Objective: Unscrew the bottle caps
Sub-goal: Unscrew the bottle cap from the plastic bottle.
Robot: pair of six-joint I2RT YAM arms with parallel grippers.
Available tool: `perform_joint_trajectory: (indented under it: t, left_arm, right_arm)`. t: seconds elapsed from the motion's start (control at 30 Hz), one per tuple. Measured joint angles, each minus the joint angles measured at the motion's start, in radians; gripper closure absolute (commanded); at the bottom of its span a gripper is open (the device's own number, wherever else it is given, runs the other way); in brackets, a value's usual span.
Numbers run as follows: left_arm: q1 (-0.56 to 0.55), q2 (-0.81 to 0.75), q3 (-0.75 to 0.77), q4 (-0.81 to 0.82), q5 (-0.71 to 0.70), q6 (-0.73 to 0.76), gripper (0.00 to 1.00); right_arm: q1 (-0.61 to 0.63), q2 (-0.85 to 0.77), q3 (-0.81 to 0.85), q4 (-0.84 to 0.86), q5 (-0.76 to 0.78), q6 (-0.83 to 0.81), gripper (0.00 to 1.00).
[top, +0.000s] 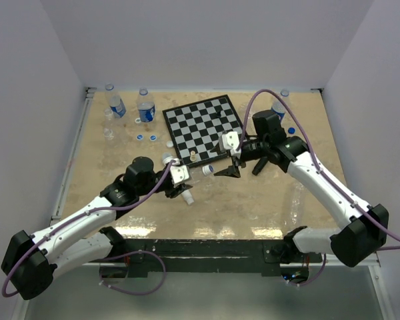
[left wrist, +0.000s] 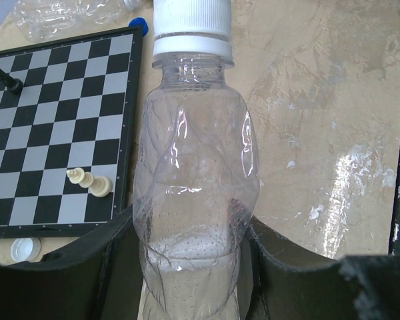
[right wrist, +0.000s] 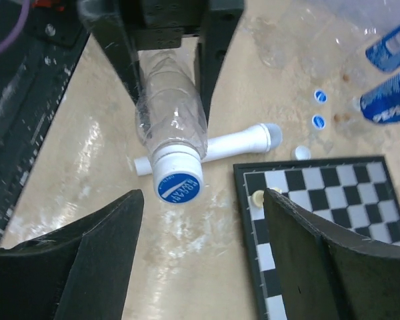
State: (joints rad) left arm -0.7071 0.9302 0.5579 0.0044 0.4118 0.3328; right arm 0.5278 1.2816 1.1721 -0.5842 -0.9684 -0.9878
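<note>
My left gripper (left wrist: 193, 267) is shut on the lower body of a clear, label-free bottle (left wrist: 197, 160), which it holds above the table, lying roughly level. The bottle's white cap (right wrist: 178, 180), blue on top, is on the neck and points at my right gripper (right wrist: 203, 197). That gripper is open, its black fingers (right wrist: 100, 253) standing on either side just short of the cap, not touching it. From above, the bottle (top: 195, 175) spans the gap between the left gripper (top: 180, 181) and the right gripper (top: 228, 170). Loose blue caps (top: 140, 137) lie at the back left.
A chessboard (top: 203, 129) lies at mid-back, with a pale chess piece (left wrist: 93, 183) near its front edge. Blue-labelled bottles (top: 145, 107) stand at the back left, another (top: 278, 107) at the back right. A white stick-shaped microphone (right wrist: 240, 141) lies under the held bottle.
</note>
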Motion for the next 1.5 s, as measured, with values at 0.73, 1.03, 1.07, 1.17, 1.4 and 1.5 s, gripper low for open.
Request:
perform_joint_trajectory:
  t: [0.73, 1.03, 1.07, 1.17, 1.4, 1.5]
  left_arm:
    - [0.000, 0.009, 0.000, 0.002, 0.000, 0.000, 0.95]
    - [0.000, 0.014, 0.000, 0.002, 0.000, 0.000, 0.95]
    - [0.000, 0.014, 0.000, 0.002, 0.000, 0.000, 0.95]
    - [0.000, 0.014, 0.000, 0.002, 0.000, -0.001, 0.95]
    - [0.000, 0.014, 0.000, 0.002, 0.000, -0.001, 0.95]
    - [0.000, 0.014, 0.000, 0.002, 0.000, -0.001, 0.95]
  right_arm:
    - [-0.033, 0.108, 0.008, 0.013, -0.074, 0.511, 0.38]
    - [-0.011, 0.109, 0.039, 0.007, -0.093, 0.514, 0.47]
    - [-0.010, 0.111, 0.040, 0.008, -0.094, 0.515, 0.47]
    - [-0.007, 0.114, 0.040, 0.007, -0.092, 0.517, 0.47]
    - [-0.005, 0.114, 0.039, 0.009, -0.087, 0.518, 0.55]
    - [-0.005, 0.114, 0.039, 0.009, -0.077, 0.518, 0.58]
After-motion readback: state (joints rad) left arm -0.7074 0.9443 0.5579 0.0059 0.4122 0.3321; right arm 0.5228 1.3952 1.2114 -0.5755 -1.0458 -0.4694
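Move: The white cap sits just off the right fingertips, about 2 cm left, 2 cm back and 2 cm lower; the bottle's middle is some 8 cm left, 5 cm back and 6 cm lower. On the table roughly 23 cm below, the white microphone lies about 15 cm left and 6 cm ahead, the cream chess piece 10 cm left and 16 cm ahead. From the left hand, the cap is about 9 cm right, 5 cm ahead and 6 cm above. With its fingers wide open beside the cap, the right hand winds back for another bite: it backs off about 1 cm to the right while rolling some 30 degrees, its forward side going down (clockwise as looked along the fingers towards the bottle), then sinks about 2.5 cm and comes in left and back, rising 1 cm again, onto the cap. There it holds place while the fingers, already narrowing on the way in, close to a little over half their starting gap with a tip at either side of the cap, as the left hand keeps the bottle gripped and practically still. ##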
